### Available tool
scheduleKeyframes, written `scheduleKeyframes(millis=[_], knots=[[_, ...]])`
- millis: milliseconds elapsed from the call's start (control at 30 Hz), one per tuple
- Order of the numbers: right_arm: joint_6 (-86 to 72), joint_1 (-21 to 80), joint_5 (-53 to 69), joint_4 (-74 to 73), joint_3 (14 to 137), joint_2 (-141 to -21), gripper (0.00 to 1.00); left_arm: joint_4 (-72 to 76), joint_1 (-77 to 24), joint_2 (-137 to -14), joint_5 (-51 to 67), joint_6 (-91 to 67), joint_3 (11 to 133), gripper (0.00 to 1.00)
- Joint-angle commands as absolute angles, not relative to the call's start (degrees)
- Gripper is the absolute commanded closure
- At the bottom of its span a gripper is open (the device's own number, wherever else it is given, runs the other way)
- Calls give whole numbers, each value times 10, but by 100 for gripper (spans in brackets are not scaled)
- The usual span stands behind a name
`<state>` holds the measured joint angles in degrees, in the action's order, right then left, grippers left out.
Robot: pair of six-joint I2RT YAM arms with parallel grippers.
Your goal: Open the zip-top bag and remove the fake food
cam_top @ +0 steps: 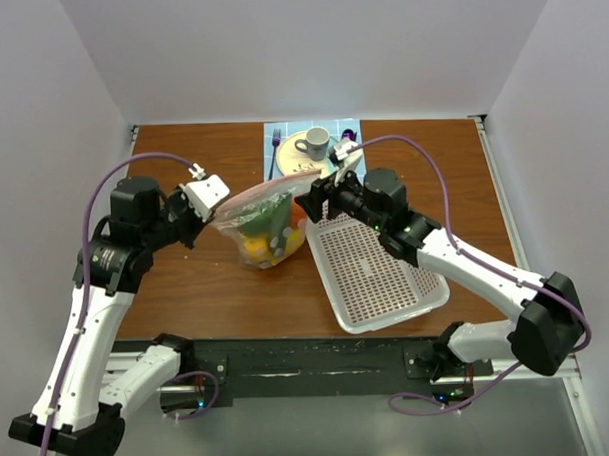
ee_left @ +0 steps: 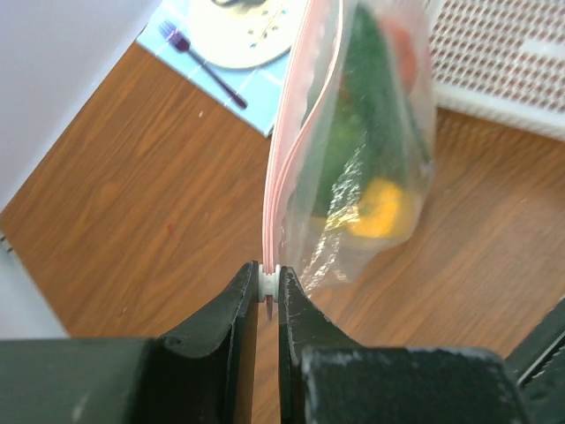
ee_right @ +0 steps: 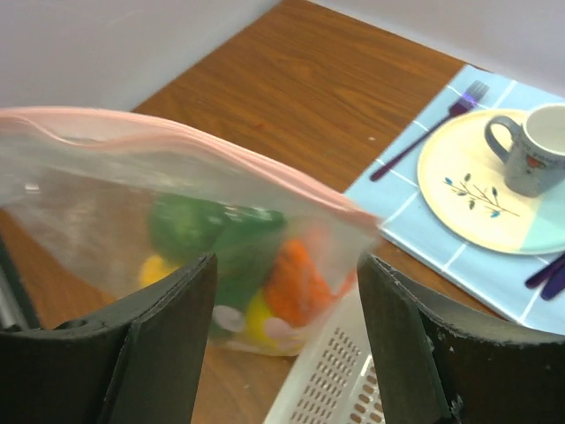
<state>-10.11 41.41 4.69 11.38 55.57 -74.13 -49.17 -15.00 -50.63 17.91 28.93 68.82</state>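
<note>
The clear zip-top bag [cam_top: 262,221] hangs upright over the table's middle, its pinkish zip strip [cam_top: 268,188] on top. Inside lies the fake food [cam_top: 264,245]: green pieces [ee_right: 190,225], an orange one [ee_right: 300,278] and yellow ones [ee_left: 380,208]. My left gripper [ee_left: 269,279] is shut on the white slider at the left end of the strip [ee_left: 287,150]. At the bag's right end, my right gripper [cam_top: 319,199] stands open. In the right wrist view its jaws are wide apart around the bag's upper right corner [ee_right: 344,256], apart from it.
A white perforated basket [cam_top: 371,276] lies right of the bag, under the right arm. Behind it, a blue placemat [cam_top: 281,134] carries a plate [cam_top: 294,148], a cup [cam_top: 313,141] and a purple fork [cam_top: 275,154]. White walls enclose the table.
</note>
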Motion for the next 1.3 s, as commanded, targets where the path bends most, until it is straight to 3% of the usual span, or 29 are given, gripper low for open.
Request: scheduleKeyframes(millis=[0, 133, 400, 633, 1067, 1267], knots=[[-129, 424, 104, 21, 661, -692, 33, -484, -146, -528, 258, 237, 761, 100], [-121, 451, 126, -66, 734, -694, 40, -497, -146, -553, 325, 217, 815, 100], [-91, 522, 77, -102, 810, -743, 48, -528, -146, -549, 402, 231, 825, 100], [-105, 529, 69, -124, 860, -807, 65, -556, -146, -539, 438, 264, 815, 100], [-82, 529, 38, -108, 927, -836, 67, -613, -146, -535, 471, 324, 802, 100], [-64, 528, 58, -168, 981, -890, 73, -613, -146, -522, 474, 326, 795, 100]])
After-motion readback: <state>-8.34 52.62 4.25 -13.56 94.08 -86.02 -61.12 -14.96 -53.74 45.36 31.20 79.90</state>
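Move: The zip-top bag hangs between the hands, its zip edge's left corner already pinched in the left fingers and its right corner loose just beyond the wide-open right ones. The middle of the bag is some 8 cm left, 4 cm back and 14 cm below the right hand; from the left hand, about 5 cm ahead, 11 cm right and 15 cm below. From the right hand, the white basket lies about 14 cm right, 9 back and 24 down; the plate is 19 cm straight ahead and 24 below. Having let the corner go, the right hand backs off and rises about 14 cm, swings left while dipping and easing forward, then climbs again to over the bag's mouth, its fingers narrowing to a small gap. The left hand keeps its pinch on the other corner, first rising and moving right, then drawing back and turning some 25 degrees clockwise. ##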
